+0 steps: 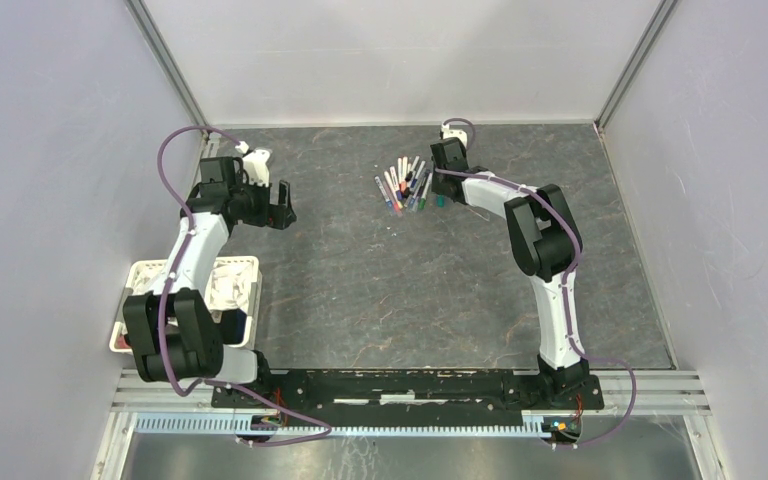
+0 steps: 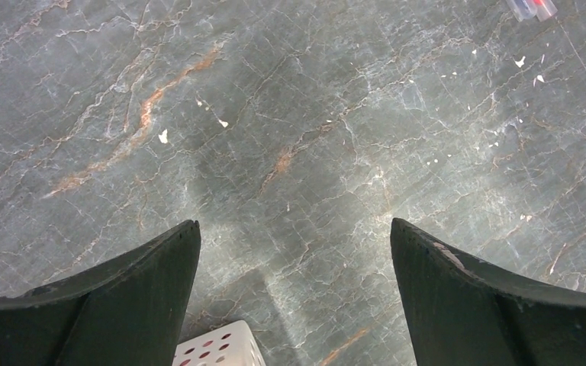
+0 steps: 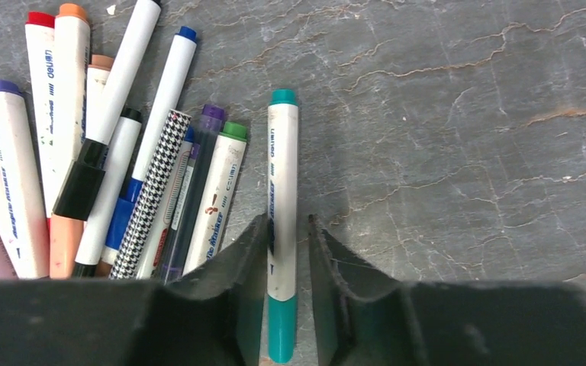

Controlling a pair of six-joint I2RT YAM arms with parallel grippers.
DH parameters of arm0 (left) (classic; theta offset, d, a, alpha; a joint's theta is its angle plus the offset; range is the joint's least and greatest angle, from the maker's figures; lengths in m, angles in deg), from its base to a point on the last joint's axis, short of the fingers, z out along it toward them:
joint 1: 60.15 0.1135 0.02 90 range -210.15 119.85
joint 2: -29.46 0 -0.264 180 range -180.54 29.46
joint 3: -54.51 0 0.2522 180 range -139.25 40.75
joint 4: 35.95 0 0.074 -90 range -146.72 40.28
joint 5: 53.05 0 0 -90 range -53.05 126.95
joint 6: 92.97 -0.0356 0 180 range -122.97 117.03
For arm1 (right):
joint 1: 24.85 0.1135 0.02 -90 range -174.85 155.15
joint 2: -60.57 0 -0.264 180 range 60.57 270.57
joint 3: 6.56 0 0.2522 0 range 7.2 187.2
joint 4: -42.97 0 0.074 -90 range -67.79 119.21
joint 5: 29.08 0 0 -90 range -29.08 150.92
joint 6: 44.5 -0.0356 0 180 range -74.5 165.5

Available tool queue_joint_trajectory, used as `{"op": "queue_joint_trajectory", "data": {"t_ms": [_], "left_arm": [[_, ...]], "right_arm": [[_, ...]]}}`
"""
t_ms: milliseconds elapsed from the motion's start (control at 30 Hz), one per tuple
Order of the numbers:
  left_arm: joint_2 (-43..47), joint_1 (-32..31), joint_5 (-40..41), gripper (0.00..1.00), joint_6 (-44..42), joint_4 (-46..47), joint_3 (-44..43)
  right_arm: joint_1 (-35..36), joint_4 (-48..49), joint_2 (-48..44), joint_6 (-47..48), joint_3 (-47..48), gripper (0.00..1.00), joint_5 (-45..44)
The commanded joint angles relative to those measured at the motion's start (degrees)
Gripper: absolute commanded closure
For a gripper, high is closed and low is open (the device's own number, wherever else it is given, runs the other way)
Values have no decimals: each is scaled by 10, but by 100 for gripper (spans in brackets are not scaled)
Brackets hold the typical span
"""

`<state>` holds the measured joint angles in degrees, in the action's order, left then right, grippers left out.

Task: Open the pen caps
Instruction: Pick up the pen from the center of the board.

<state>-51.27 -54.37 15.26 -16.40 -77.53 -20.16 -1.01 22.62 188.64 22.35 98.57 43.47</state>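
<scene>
Several pens lie fanned in a pile at the back middle of the table, white barrels with coloured pen caps on them. In the right wrist view the pile is on the left, and a teal-capped pen lies alone beside it. My right gripper straddles that pen's barrel just above its teal cap. Its jaws are narrow, with a slim gap still showing on the right side. My left gripper hangs over bare table at the left, wide open and empty.
A white perforated basket sits at the table's left edge beside the left arm; its corner shows under the left fingers. Two pen ends peek in at the top right of the left wrist view. Grey walls enclose the table.
</scene>
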Motion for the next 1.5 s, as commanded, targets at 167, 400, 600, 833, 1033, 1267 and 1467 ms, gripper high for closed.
{"op": "queue_joint_trajectory", "data": {"t_ms": [167,400,600,833,1033,1267,1467], "left_arm": [[38,2,-36,0,-35,-35,-13],[60,1,-108,0,-59,-67,-10],[73,-9,-197,0,-49,-66,1],[79,-51,-216,0,-4,-67,-23],[91,-86,-256,0,27,-69,-37],[127,-124,-315,0,42,-69,-22],[140,-128,-342,0,43,-69,-26]], "right_arm": [[-3,-15,-2,7,16,99,-6],[-3,59,-138,-33,-107,100,23],[33,235,-327,-132,-323,100,88],[166,393,-437,-237,-423,100,46],[280,510,-456,-246,-431,100,-55],[338,576,-427,-227,-389,100,-81],[350,590,-421,-238,-377,100,-63]]}}
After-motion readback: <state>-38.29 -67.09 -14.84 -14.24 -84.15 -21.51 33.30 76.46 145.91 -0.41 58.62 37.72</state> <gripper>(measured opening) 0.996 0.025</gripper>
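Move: Lying between the right hand's half-open fingers, its middle about at the hand point, is the teal-capped pen, pointing straight out from the robot. The green-capped pen lies beside it, some 4 cm to the left, the purple-capped pen about 6 cm left and 1 cm farther out, and the checkered pen 8 cm left and 1 cm out. From the left hand the teal-capped pen lies roughly 17 cm ahead, 36 cm to the right and 13 cm below. Closing on the teal-capped pen around its middle, the right fingers pinch it, then carry it up about 30 cm, back 25 and left 19, drawing back first; the wrist rolls and tips up until the fingers point forward-left instead of down. The left hand, still wide open, comes to meet it, moving right 15 cm, up and back about 10 each, turning clockwise some 30 degrees. ##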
